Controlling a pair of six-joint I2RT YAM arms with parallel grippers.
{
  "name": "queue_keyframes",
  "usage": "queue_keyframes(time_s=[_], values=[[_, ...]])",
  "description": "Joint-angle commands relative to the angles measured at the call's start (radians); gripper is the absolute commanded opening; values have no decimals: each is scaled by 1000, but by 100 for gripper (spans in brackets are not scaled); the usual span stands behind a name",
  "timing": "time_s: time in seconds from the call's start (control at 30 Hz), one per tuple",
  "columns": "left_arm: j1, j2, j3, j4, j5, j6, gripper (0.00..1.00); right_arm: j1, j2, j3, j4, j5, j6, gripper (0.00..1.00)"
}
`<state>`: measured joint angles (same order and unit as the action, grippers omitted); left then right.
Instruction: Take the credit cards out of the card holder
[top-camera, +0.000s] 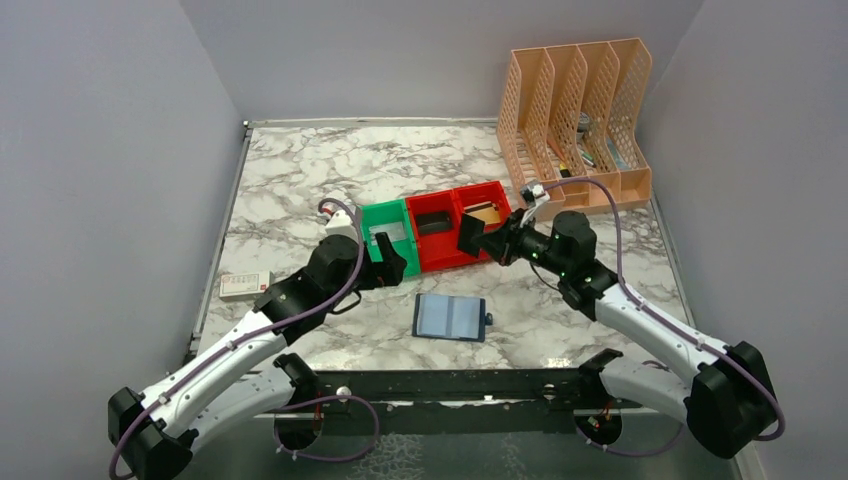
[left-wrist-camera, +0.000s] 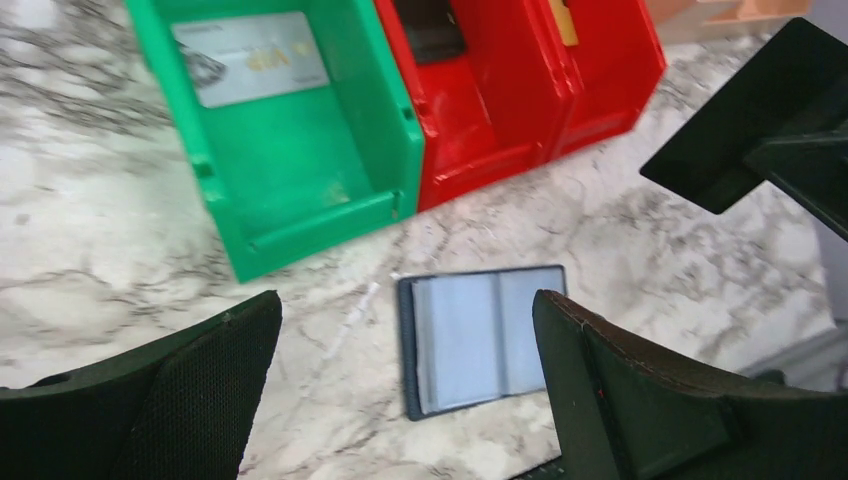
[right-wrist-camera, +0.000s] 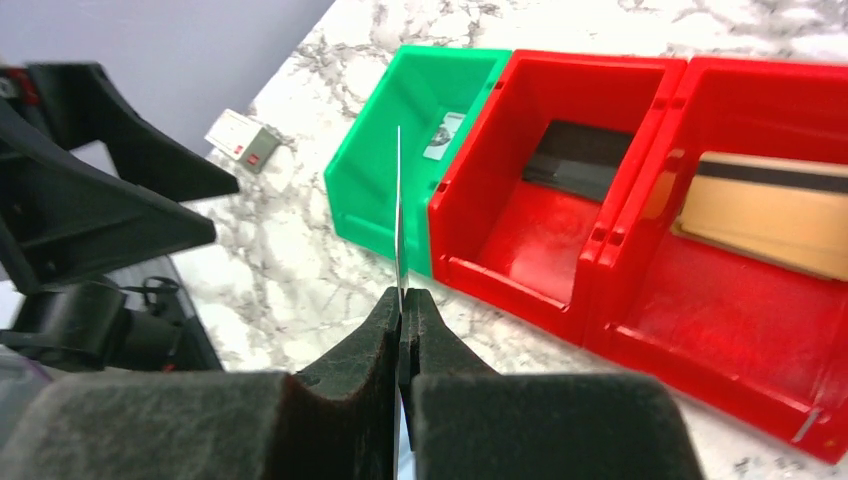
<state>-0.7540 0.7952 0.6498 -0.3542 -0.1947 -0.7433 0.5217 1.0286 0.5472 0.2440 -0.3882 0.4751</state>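
The card holder (top-camera: 450, 317) (left-wrist-camera: 485, 335) lies open and flat on the marble, its grey-blue inner panels facing up. My left gripper (top-camera: 388, 264) (left-wrist-camera: 407, 300) hovers open above the holder's left edge, near the front of the green bin (top-camera: 385, 209) (left-wrist-camera: 300, 240), with nothing between its fingers. A silver credit card (left-wrist-camera: 250, 60) (right-wrist-camera: 445, 135) rests in that green bin. My right gripper (top-camera: 490, 241) (right-wrist-camera: 403, 295) is shut on a dark credit card (top-camera: 470, 236) (left-wrist-camera: 740, 130) (right-wrist-camera: 399, 210), held upright in front of the red bins.
Two red bins (top-camera: 440, 258) (right-wrist-camera: 560, 290) stand right of the green one; one holds a dark card (right-wrist-camera: 580, 160), the other a tan card (right-wrist-camera: 770, 200). An orange file rack (top-camera: 575, 110) stands at the back right. A small white box (top-camera: 245, 285) lies at the left.
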Motion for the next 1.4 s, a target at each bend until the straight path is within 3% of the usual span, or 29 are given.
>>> queue_keyframes(time_s=[0.0,0.23,0.47,0.6,0.77,1.07,1.37], values=[[4,-17,70,-136,-210,149,99,4,54,47,-21,50,-212,1],[11,24,69,-147,-300,241,99,117,164,85,80,246,-494,1],[66,104,133,-219,-306,282,99,215,332,189,101,268,-803,1],[165,92,124,-217,-305,357,99,219,432,278,46,322,-884,1],[326,82,79,-168,-181,357,99,223,548,377,-30,402,-990,1],[337,94,83,-165,-276,369,99,225,706,476,-58,415,-1158,1],[345,111,90,-168,-278,372,99,225,820,555,-85,451,-1248,1]])
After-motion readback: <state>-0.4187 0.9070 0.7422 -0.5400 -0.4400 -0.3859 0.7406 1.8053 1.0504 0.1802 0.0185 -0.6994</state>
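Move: The right hand holds a black card; the dark card stack in the middle red compartment, where it is taken, lies about 14 cm ahead, 9 cm left and 15 cm below. The compartment with the tan cards is roughly 12 cm right of that stack, the green box some 10 cm left and 4 cm nearer, and the open card holder about 23 cm nearer. From the empty left hand the stack is about 17 cm ahead and 10 cm right. Carry the held black card with the right gripper forward about 13 cm to the dark stack in the middle red compartment, shifting left and sinking some 10 cm, steepest at the end; roll the wrist strongly on the way, tipping the fingers downward, and keep them shut. Meanwhile swing the open left gripper left, past the green box's near end, rolling it some 30 degrees. ##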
